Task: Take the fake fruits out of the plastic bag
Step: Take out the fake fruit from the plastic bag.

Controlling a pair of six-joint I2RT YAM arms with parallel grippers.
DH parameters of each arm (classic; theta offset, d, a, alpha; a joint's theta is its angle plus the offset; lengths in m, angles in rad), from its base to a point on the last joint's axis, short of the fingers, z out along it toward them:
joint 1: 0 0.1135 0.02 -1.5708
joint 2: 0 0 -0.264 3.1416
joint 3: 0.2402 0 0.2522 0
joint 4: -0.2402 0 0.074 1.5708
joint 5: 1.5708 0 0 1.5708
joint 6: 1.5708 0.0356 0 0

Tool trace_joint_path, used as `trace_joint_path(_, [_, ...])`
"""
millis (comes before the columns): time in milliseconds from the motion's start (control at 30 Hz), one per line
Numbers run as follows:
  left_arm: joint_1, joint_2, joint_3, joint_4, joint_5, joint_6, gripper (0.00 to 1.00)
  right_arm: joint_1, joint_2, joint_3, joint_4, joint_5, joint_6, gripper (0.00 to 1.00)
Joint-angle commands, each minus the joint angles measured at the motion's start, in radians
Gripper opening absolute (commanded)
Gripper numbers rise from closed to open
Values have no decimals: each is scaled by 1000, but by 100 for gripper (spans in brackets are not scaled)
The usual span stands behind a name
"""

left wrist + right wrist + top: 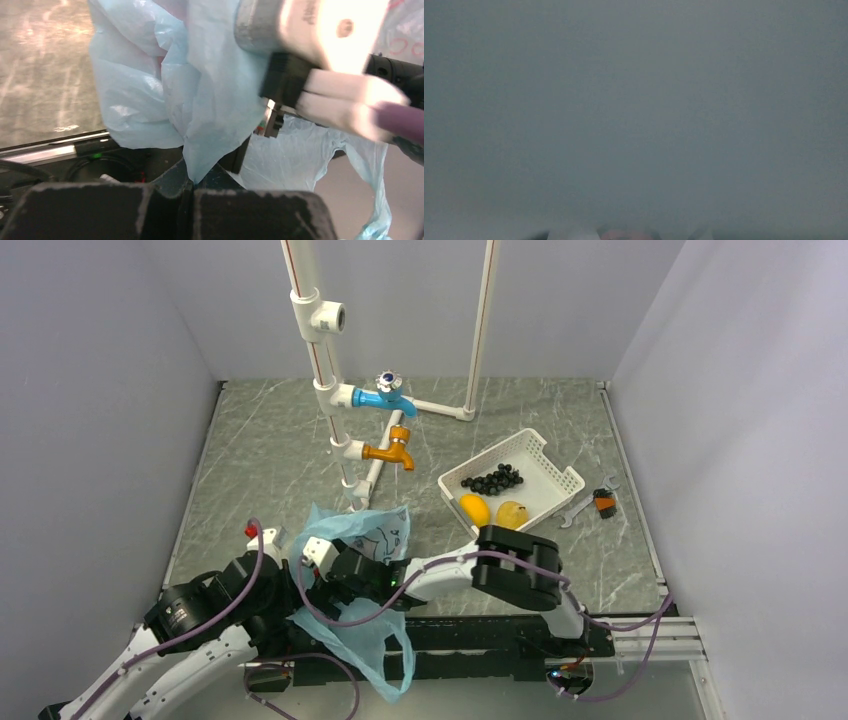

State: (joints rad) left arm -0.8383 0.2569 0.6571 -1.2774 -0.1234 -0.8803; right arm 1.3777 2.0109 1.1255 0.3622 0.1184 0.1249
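Observation:
The light-blue plastic bag point(352, 536) lies crumpled at the table's near edge, and part of it hangs over the front point(392, 652). My left gripper point(192, 184) is shut on a fold of the bag point(210, 100). The right arm point(440, 575) reaches left into the bag's mouth. The right wrist view is grey-blue haze. Along its bottom edge, the pale tips of the right gripper point(634, 236) stand wide apart, with a blurred reddish shape point(626, 235) between them. In the white basket point(558, 480) lie a dark grape bunch point(493, 480), an orange-yellow oval fruit point(474, 508) and a pale yellow fruit point(512, 513).
A white pipe stand with a blue tap point(388, 395) and an orange tap point(392, 451) rises behind the bag. A spanner point(578, 508) and a small orange-black part point(605, 503) lie right of the basket. Grey walls close in the table.

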Motion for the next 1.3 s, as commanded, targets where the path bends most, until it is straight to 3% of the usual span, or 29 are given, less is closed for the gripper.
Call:
trace_joint_path(0, [-3, -15, 1, 41, 4, -19, 0, -1, 71, 64, 47, -12, 3, 93])
trace_joint_path(133, [-2, -17, 1, 41, 6, -17, 0, -5, 54, 40, 59, 16, 14, 76])
trace_joint_path(300, [-3, -16, 1, 41, 5, -19, 0, -14, -41, -40, 129, 44, 38, 35])
trace_joint_path(333, [-2, -15, 1, 41, 5, -18, 0, -15, -64, -58, 138, 54, 40, 31])
trace_joint_path(567, [-3, -6, 1, 43, 7, -16, 0, -18, -217, -151, 125, 159, 49, 17])
trace_joint_path(800, [-4, -12, 1, 42, 6, -17, 0, -22, -314, -189, 34, 187, 91, 10])
trace_joint_path(1000, [-3, -21, 1, 45, 9, -14, 0, -22, -394, -259, -30, 102, 148, 5])
trace_joint_path(1100, [-2, -28, -1, 47, 10, -10, 0, -20, -428, -276, -91, -3, 141, 0])
trace_joint_path(1267, [-2, -30, 1, 47, 13, -13, 0, -16, -509, -326, -130, -233, 84, 0])
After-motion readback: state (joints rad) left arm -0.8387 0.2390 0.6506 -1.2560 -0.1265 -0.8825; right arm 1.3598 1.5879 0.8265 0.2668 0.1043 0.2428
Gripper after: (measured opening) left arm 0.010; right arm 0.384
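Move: The red fake fruit lies in the plastic bag almost between the right hand's open fingers, about 1 cm ahead, 1 cm to its left and 2 cm lower. The foot of the white pipe is about 18 cm ahead and 9 cm right of that hand; the bag's loose handle hangs some 18 cm back and 15 cm right. From the left hand, which already pinches the bag, the fruit is about 5 cm ahead, 1 cm right and 8 cm below. The right fingers close on the red fruit's stem end, after the hand dips about 2 cm deeper into the bag. Still gripping, that hand rises some 8 cm while swinging rightward, then carries on right and slightly back, about 8 cm right overall, away from the left hand. The left hand keeps its pinch on the bag and barely shifts. ##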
